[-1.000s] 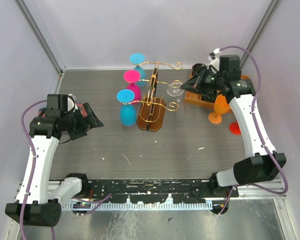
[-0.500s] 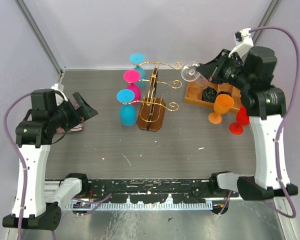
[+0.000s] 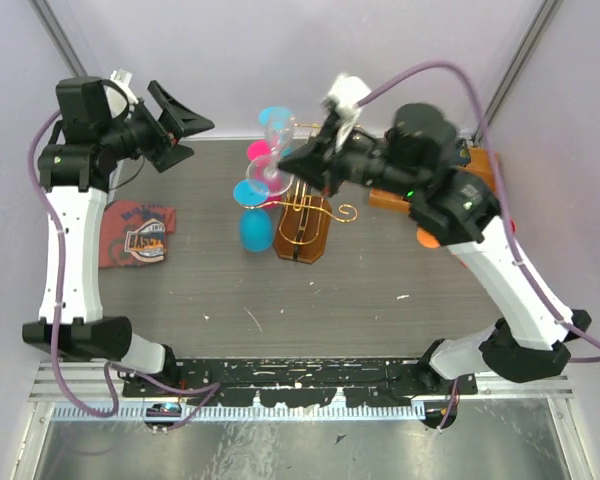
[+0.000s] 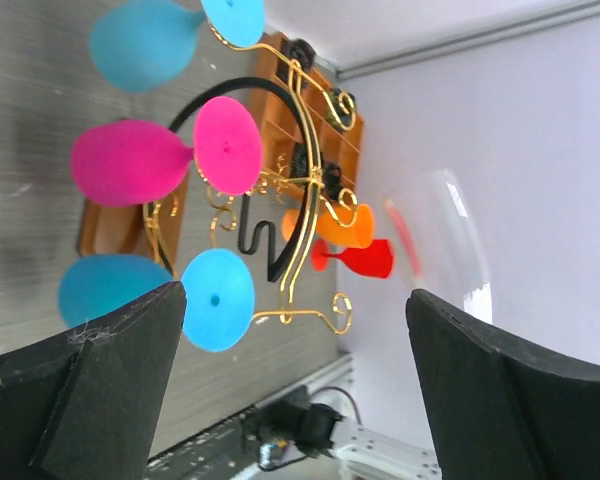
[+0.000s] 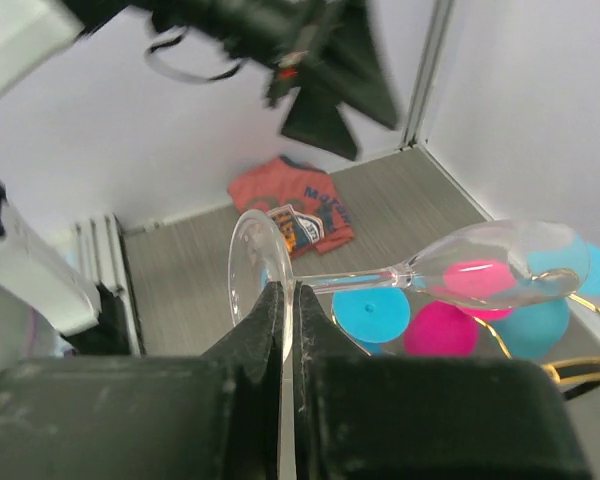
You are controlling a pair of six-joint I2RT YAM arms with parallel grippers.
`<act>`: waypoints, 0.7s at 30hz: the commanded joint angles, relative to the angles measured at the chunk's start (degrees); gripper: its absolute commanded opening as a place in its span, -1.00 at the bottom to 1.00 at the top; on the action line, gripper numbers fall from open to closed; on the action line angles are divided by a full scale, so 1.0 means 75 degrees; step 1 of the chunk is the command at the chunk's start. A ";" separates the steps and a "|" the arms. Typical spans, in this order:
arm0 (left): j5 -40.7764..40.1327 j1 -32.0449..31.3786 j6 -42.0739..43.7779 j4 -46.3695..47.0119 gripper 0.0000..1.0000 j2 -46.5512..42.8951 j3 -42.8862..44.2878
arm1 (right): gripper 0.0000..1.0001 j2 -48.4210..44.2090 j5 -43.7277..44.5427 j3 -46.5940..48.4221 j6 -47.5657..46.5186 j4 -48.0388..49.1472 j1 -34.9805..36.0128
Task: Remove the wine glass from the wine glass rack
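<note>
My right gripper [image 5: 286, 295] is shut on the foot of a clear wine glass [image 5: 480, 262], which lies sideways in the air with its bowl pointing away. From above, this glass [image 3: 275, 150] hangs over the back left of the wine glass rack [image 3: 302, 235], a gold wire stand on a brown base, apart from its arms. My right gripper [image 3: 298, 160] reaches in from the right. Pink [image 3: 261, 151] and blue [image 3: 256, 228] glasses hang on the rack's left side. My left gripper [image 3: 195, 135] is raised at the back left, open and holding nothing, facing the rack [image 4: 300, 200] and the clear glass [image 4: 445, 240].
A red printed T-shirt [image 3: 140, 233] lies on the table at the left. An orange-brown wooden tray [image 3: 388, 198] stands at the back right, with an orange glass [image 4: 330, 225] and a red glass [image 4: 360, 258] beside it. Grey walls close the back and sides.
My right arm has swung left, carrying the clear glass from above the tray to over the rack. My left arm has risen toward the back left, uncovering the T-shirt.
</note>
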 commanded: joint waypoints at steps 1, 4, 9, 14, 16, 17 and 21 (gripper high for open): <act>0.2161 0.0429 -0.1418 0.1677 0.96 0.0418 -0.0237 | -0.98 -0.0106 0.1787 -0.0003 -0.2782 0.0247 0.1466; 0.2582 0.0700 -0.2358 0.2774 0.91 0.0389 -0.0854 | -0.98 0.0064 0.2822 -0.0072 -0.3881 0.0066 0.2207; 0.2814 0.0714 -0.2963 0.3272 0.90 0.0468 -0.0856 | -0.99 0.0376 0.4032 -0.0245 -0.5022 0.0139 0.3163; 0.3381 0.0371 -0.3701 0.4346 0.90 0.0501 -0.1266 | -0.98 0.0640 0.3846 -0.0101 -0.5370 -0.0097 0.3345; 0.3639 0.0260 -0.4013 0.4836 0.91 0.0533 -0.1597 | -0.98 0.0633 0.3521 -0.0080 -0.5378 -0.0154 0.3348; 0.3728 0.0234 -0.4083 0.5011 0.92 0.0553 -0.1710 | -0.99 0.0602 0.3386 -0.0097 -0.5376 -0.0169 0.3348; 0.4066 0.0149 -0.4106 0.5245 0.98 0.0690 -0.2038 | -0.99 0.0471 0.3034 -0.0060 -0.5450 -0.0358 0.3348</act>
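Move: The clear wine glass, pinched by its foot in my right hand with the bowl pointing forward, has its middle some 17 cm to the right of my open left hand, about 3 cm nearer me and 6 cm higher. From my right hand, that left gripper lies about 17 cm left, 11 cm ahead and 7 cm lower. Also from my right hand, the front blue glass hangs 14 cm ahead, 8 cm left, and the rack stands 17 cm ahead, 4 cm right, both about 27 cm down. I keep the clear glass pinched by its foot and carry it left about 8 cm while lowering it 7 cm and drawing back slightly, tipping my right wrist so the bowl end swings up. My left hand, still wide open, first reaches forward about 4 cm, then shifts right towards the bowl, rolling some 30 degrees to line its fingers up; it stops short of touching. ##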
